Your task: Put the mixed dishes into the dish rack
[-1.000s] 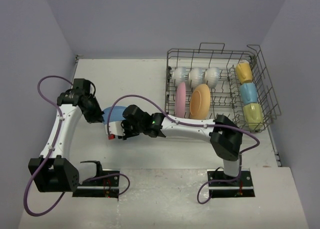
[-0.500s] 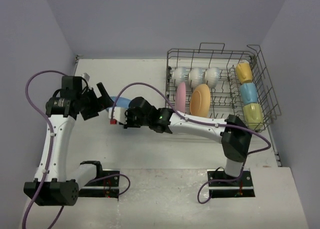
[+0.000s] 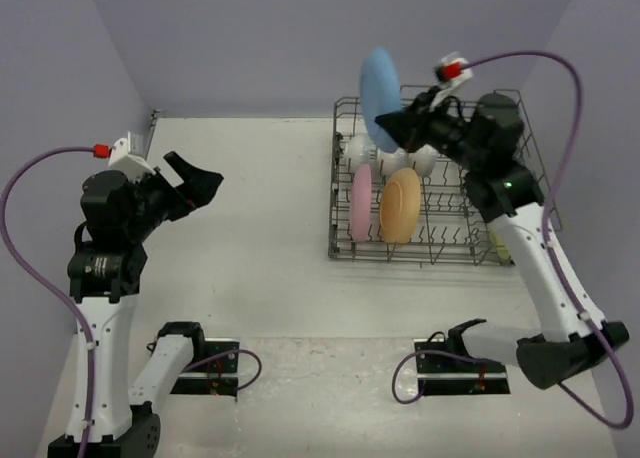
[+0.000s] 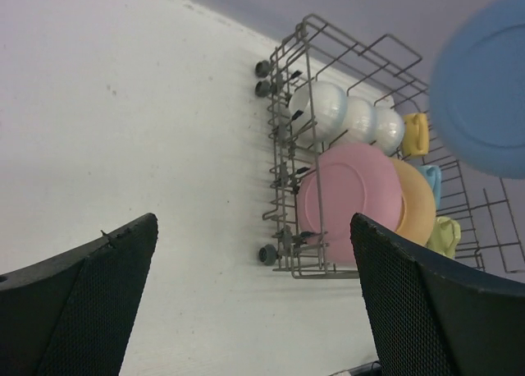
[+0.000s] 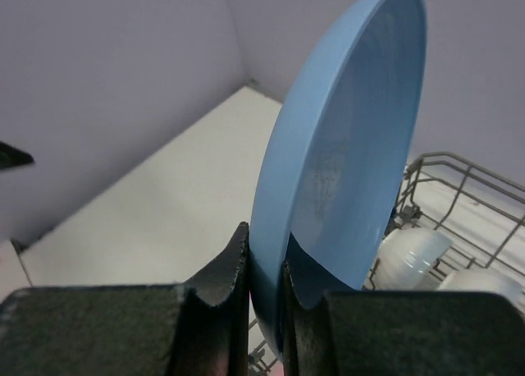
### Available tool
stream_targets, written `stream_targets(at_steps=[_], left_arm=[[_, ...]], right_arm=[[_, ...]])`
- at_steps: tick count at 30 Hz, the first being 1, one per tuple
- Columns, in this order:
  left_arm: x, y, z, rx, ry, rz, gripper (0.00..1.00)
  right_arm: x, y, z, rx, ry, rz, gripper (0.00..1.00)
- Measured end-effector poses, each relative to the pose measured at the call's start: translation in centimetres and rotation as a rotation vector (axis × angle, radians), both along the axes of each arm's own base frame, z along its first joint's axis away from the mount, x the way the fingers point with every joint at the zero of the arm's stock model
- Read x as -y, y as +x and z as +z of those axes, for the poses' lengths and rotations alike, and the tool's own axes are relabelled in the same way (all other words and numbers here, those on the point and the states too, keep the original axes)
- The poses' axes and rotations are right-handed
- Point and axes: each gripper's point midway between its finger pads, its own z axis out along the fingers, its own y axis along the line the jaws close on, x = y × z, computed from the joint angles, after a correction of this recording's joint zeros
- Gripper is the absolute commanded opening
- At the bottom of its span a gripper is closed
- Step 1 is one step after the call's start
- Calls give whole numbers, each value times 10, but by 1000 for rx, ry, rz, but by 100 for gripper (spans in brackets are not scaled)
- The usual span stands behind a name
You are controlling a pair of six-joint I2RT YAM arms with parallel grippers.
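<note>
My right gripper is shut on the rim of the blue plate, which stands on edge in the air above the dish rack's back left corner. In the rack stand a pink plate and an orange-yellow plate, with three white bowls behind them. The left wrist view shows three mugs in the rack's right row. My left gripper hangs open and holds nothing, high over the table's left side.
The rack fills the table's back right and has a raised wire handle at the rear. My right arm crosses above the rack's right side and hides most of the mugs from above. Purple walls close in the table on three sides.
The left gripper opened, let go of the blue plate and rose. The right gripper shut on the plate and carried it from the table's left-middle to above the rack.
</note>
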Motion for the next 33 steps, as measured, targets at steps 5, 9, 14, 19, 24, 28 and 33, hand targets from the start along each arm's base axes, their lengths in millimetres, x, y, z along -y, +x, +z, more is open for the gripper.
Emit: stream_targets(at_steps=[5, 9, 14, 19, 24, 28, 33], left_arm=[[1, 23, -63, -154, -3, -7, 100], [0, 30, -97, -239, 3, -10, 100], [0, 45, -100, -208, 19, -20, 100], [0, 57, -120, -243, 37, -35, 100], [1, 67, -139, -289, 48, -55, 100], [2, 74, -146, -305, 54, -70, 100], [3, 79, -152, -306, 63, -83, 100]], right_arm=[[123, -16, 44, -32, 182, -167, 0], [182, -22, 11, -150, 237, -251, 0], [204, -23, -69, -410, 299, -225, 0], [224, -25, -112, -542, 301, -283, 0], [224, -29, -121, -546, 262, -278, 0], [224, -32, -127, -556, 246, -271, 0], [220, -36, -128, -566, 249, -247, 0]])
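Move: The empty slot for the blue plate, just right of the yellow plate in the dish rack, lies about 18 cm to the right of the right hand that already pinches the plate, 2 cm ahead and 30 cm below. The yellow plate stands some 9 cm right, 2 ahead; the pink plate is straight left-right level, 2 ahead. The nearest white bowl is 14 cm ahead, 16 right. From the left hand the slot is about 55 cm right, 12 ahead. The blue plate, still pinched by its rim, is swept about 22 cm to the right by the right hand, past above the pink and yellow plates, rising a little at first, then sinking towards the open slot to end 13 cm lower, slightly back, fingers tipped down some 30 degrees. Sideways travel fades before the slow last settling. The empty, open left hand sinks and goes forward over bare table. ##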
